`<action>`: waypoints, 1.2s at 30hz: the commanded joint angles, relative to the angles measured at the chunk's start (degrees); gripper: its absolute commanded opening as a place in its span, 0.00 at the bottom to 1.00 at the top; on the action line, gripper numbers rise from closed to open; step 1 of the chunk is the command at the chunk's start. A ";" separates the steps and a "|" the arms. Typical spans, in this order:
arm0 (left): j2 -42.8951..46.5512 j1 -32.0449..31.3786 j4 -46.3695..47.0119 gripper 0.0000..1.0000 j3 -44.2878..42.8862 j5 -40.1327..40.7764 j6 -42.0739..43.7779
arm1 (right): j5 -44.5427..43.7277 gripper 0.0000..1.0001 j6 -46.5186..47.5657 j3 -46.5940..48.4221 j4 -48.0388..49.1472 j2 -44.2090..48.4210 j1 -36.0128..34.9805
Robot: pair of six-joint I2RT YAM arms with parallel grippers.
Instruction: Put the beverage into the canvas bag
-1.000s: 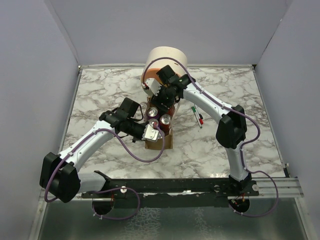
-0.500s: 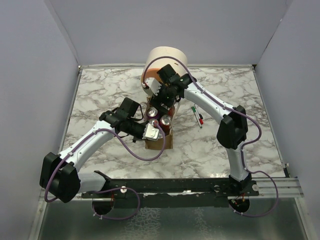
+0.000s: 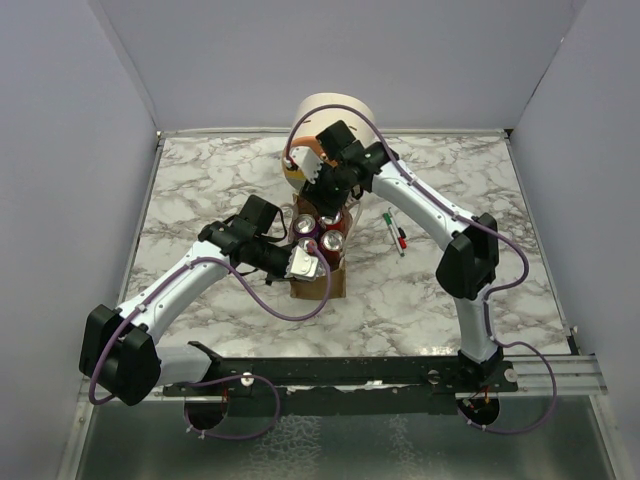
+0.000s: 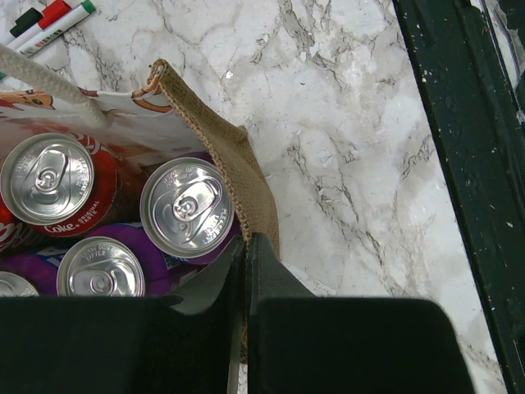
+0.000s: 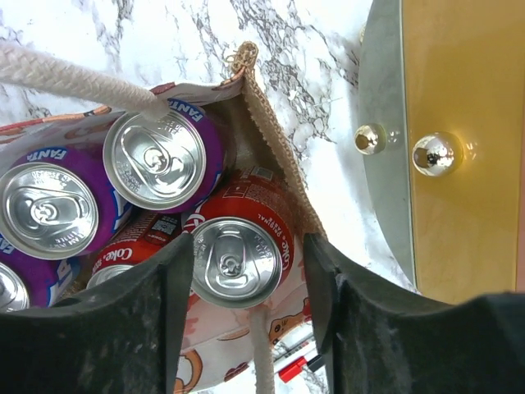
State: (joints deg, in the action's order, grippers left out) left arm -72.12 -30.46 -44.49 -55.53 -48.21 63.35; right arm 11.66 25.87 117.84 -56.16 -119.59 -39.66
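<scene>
The canvas bag [image 3: 322,283] stands mid-table, tan burlap with cream cord handles, and holds several cans. My left gripper [image 4: 246,246] is shut on the bag's burlap rim [image 4: 238,156] at its near corner, beside a purple can [image 4: 184,207]. A red Coke can [image 5: 238,258], the beverage, stands upright inside the bag's far corner next to purple Fanta cans [image 5: 156,158]. My right gripper [image 5: 248,245] hovers just above that Coke can, open, its fingers [image 5: 328,287] apart on either side, with a gap at the right one. From above, the right gripper [image 3: 325,198] is over the bag's far end.
A large cream cylinder [image 3: 330,110] with a gold drawer front and knobs [image 5: 459,148] stands right behind the bag. Red and green markers [image 3: 395,232] lie on the marble to the bag's right. A black rail [image 4: 459,123] runs along the near table edge.
The right arm has lifted and drawn back a little toward the cylinder, its jaws widening and then narrowing, leaving the Coke can in the bag. The left arm has not moved.
</scene>
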 commanded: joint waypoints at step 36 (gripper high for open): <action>0.26 -0.66 -1.77 0.00 -0.85 -1.09 0.20 | -8.05 0.16 2.92 -6.57 3.10 -0.57 0.37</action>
State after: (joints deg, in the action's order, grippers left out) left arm -72.29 -30.46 -44.47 -55.61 -48.18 63.57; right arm 6.87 28.36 110.61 -53.87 -117.99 -39.64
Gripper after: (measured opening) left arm 0.036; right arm 0.157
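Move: The red Coke can at the bag's far end stands just under the right hand's open fingers, about 1 cm to the right, its middle some 8 cm below. At about that depth, a second Coke is roughly 7 cm back and 1 cm right of the hand, and a purple Fanta is 2 cm back and 5 cm left. From the left hand on the bag's near rim, the far Coke lies some 15 cm ahead, 5 cm right and 5 cm below. Up a little over 1 cm first, the right hand closes its already freed fingers above the far Coke, then comes down some 4 cm and about 2 cm to the right, tilting slightly, bringing the nearly shut fingertips onto the can's lid to press it down, and easing about 1 cm forward at the end. The left hand stays still and keeps its pinch on the bag's near rim. ##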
